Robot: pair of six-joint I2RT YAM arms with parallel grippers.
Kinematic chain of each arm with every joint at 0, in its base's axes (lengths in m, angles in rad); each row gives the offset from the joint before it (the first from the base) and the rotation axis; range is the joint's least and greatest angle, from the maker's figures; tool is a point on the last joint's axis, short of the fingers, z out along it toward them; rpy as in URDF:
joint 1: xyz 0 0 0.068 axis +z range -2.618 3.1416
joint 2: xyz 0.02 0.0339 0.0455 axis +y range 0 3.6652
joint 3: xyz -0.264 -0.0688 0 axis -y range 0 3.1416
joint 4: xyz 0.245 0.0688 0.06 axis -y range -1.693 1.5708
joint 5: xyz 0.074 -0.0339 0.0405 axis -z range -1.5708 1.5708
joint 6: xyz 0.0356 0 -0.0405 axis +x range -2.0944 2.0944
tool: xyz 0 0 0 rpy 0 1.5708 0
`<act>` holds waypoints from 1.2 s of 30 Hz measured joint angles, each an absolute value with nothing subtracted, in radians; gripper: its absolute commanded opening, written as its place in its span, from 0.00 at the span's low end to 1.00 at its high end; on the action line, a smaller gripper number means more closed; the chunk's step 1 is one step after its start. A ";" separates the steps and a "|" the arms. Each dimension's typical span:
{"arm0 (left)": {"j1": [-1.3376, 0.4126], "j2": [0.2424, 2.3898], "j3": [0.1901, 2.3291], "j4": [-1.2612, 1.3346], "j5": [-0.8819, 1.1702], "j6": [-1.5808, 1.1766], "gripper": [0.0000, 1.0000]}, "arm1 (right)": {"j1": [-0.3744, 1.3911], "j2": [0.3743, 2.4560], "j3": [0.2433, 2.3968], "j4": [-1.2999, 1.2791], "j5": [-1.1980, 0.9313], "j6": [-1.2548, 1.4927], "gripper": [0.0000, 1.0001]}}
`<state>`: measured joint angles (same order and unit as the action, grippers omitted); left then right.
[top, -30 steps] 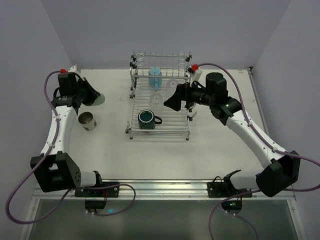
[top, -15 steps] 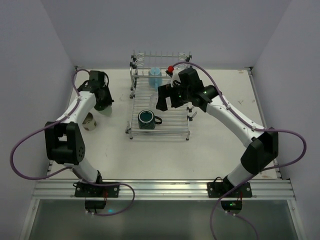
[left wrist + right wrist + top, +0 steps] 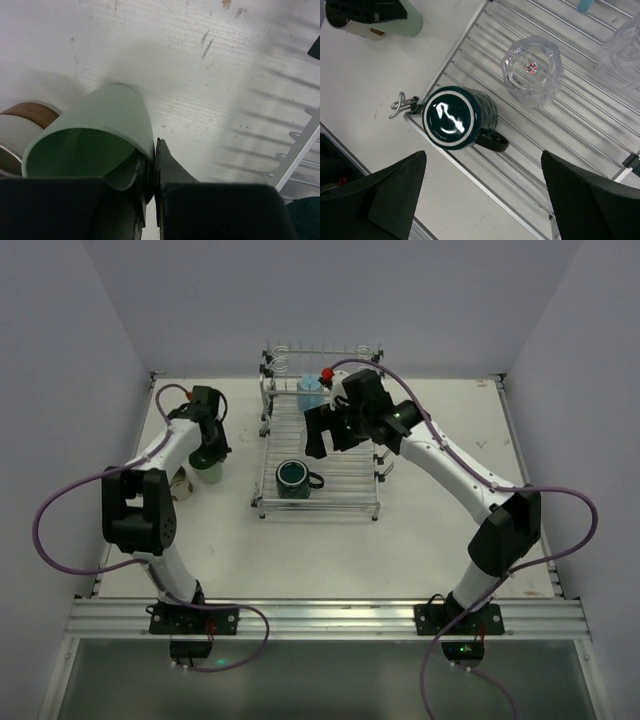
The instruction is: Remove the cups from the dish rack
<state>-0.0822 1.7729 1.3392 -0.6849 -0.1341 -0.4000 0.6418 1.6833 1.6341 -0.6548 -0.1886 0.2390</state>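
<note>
My left gripper (image 3: 154, 150) is shut on the rim of the pale green cup (image 3: 95, 127), one finger inside and one outside. The cup (image 3: 210, 472) is low over the table left of the dish rack (image 3: 372, 502), beside the beige metallic cup (image 3: 178, 485). My right gripper (image 3: 485, 200) hangs open over the rack's front, with nothing between its fingers. Below it the dark teal mug (image 3: 460, 117) stands on the rack's slats (image 3: 580, 135), handle to the right. One clear tumbler (image 3: 532, 70) stands behind it and another (image 3: 625, 45) at the far right. The light blue cup (image 3: 311, 390) is at the rack's back.
The rack's raised back rail (image 3: 322, 352) with coil holders stands toward the rear wall. A wire hook (image 3: 400, 106) sticks out at the rack's front left corner. Purple cables loop from both arms. Bare table (image 3: 450, 500) lies to the right of the rack.
My left gripper has lowered the green cup almost straight down beside the metallic cup. My right arm has swung left over the rack, its jaws still wide.
</note>
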 measured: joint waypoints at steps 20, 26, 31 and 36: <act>-0.086 1.462 1.303 -0.636 -0.036 -0.410 0.76 | 0.768 1.964 1.819 -0.756 -0.090 0.094 0.99; -0.086 1.308 1.264 -0.593 0.061 -0.420 0.78 | 0.793 1.966 1.819 -0.748 -0.117 0.063 0.99; -0.086 1.271 1.238 -0.588 0.105 -0.427 0.79 | 0.822 2.003 1.827 -0.749 -0.128 0.041 0.99; -0.086 1.258 1.216 -0.588 0.134 -0.426 0.80 | 0.834 2.053 1.836 -0.751 -0.131 0.034 0.99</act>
<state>-0.0860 1.2583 1.2160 -0.5880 0.1341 -0.4263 0.8345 2.0533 1.8362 -0.7509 -0.1310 0.0341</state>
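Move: The green cup stands pinched by its rim in the left hand, its middle about 3 cm back, 3 cm left and 4 cm below; the brown-banded cup is roughly 7 cm back and 10 cm left of that hand. The right hand, empty, is bound for the dark green mug, about 10 cm left, 1 cm back and 14 cm below; the near glass is some 7 cm ahead and 6 cm left of the hand, 15 cm down. The left fingers open and let go of the green cup's rim, then that hand climbs about 16 cm, drifting a little right and back while its fingers tip up towards the forward direction. Meanwhile the right hand, wide open, goes down and left, levels off leftwards, then sinks again, some 11 cm down in all, its fingers steepening and turning counter-clockwise to straddle the dark green mug. ##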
